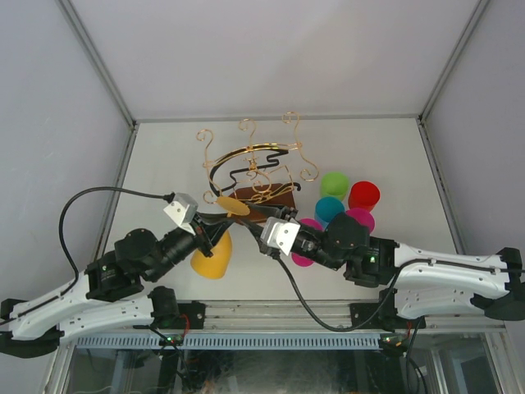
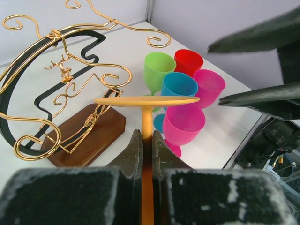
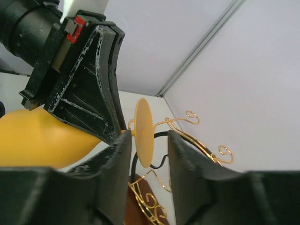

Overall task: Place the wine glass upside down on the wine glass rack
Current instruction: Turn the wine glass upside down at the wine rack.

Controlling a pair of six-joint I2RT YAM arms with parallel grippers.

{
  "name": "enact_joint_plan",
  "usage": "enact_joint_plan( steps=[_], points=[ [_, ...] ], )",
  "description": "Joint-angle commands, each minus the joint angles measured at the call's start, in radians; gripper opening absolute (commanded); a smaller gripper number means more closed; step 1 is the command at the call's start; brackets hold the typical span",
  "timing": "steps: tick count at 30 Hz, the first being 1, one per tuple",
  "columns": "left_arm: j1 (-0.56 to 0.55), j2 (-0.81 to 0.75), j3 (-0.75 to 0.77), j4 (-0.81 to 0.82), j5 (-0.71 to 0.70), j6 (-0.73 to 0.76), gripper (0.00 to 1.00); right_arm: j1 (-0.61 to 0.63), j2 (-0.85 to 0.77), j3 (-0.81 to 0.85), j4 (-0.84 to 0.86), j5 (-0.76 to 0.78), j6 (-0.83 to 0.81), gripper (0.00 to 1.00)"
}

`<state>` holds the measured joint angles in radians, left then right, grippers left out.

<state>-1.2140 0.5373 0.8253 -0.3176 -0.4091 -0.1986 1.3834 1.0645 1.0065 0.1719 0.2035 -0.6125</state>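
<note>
The yellow wine glass [image 1: 212, 258] hangs tilted over the table, bowl toward the arms and foot [image 1: 232, 206] toward the wine glass rack [image 1: 254, 168]. My left gripper [image 2: 146, 140] is shut on its stem [image 2: 146, 123], just under the flat foot [image 2: 146, 100]. My right gripper [image 3: 146, 140] stands open around the foot disc [image 3: 144, 132], with a gap showing on the far side of the disc. The rack [image 2: 70, 84] is gold wire with a black band on a brown wooden base [image 1: 275, 199], right behind the glass.
Several coloured plastic wine glasses stand to the right of the rack: green [image 1: 333, 184], red [image 1: 363, 195], blue [image 1: 329, 208] and two pink [image 1: 359, 220]. My right arm reaches in beside them. White walls enclose the table.
</note>
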Motion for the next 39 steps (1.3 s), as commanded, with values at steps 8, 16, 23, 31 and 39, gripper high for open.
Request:
enact_joint_plan(
  steps=[8,16,23,31,39],
  points=[
    [0.002,-0.038,-0.055,0.027,-0.067,0.009,0.0,0.006,-0.103,0.016,-0.164,-0.085,0.098,0.65],
    [0.002,-0.08,-0.138,0.091,-0.084,0.023,0.0,-0.084,-0.17,0.017,-0.194,-0.203,0.296,0.76],
    [0.002,-0.099,-0.185,0.145,-0.089,0.046,0.0,-0.391,-0.22,-0.006,-0.085,-0.486,0.657,0.75],
    [0.002,-0.084,-0.199,0.159,-0.087,0.037,0.0,-0.503,-0.266,-0.037,-0.107,-0.473,0.737,0.75],
    [0.002,-0.148,-0.33,0.329,-0.208,0.057,0.0,-0.505,-0.319,-0.062,-0.174,-0.411,0.724,0.75]
  ],
)
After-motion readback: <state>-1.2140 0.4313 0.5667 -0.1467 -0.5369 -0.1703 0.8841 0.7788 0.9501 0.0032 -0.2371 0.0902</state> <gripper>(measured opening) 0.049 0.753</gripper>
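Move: The left hand holds the orange wine glass upside down by its stem. From it, the middle of the wine glass rack lies about 23 cm ahead, 6 cm right and 19 cm lower; the front pink glass is roughly 6 cm ahead, 17 cm right and 25 cm below. The right hand has the wine glass's base at its parted fingers, some 2 cm ahead, 3 cm left and 1 cm lower, with that pink glass about 8 cm ahead, 15 cm right and 30 cm below. Still pinching the orange stem, with the base on top, the left hand sinks about 5 cm and edges slightly forward towards the rack. The right fingers, already parting, open wide around the base; that hand backs off a little to the right, then swings forward and on to the right, ending about 10 cm over, rolling some 35 degrees about its own length. ##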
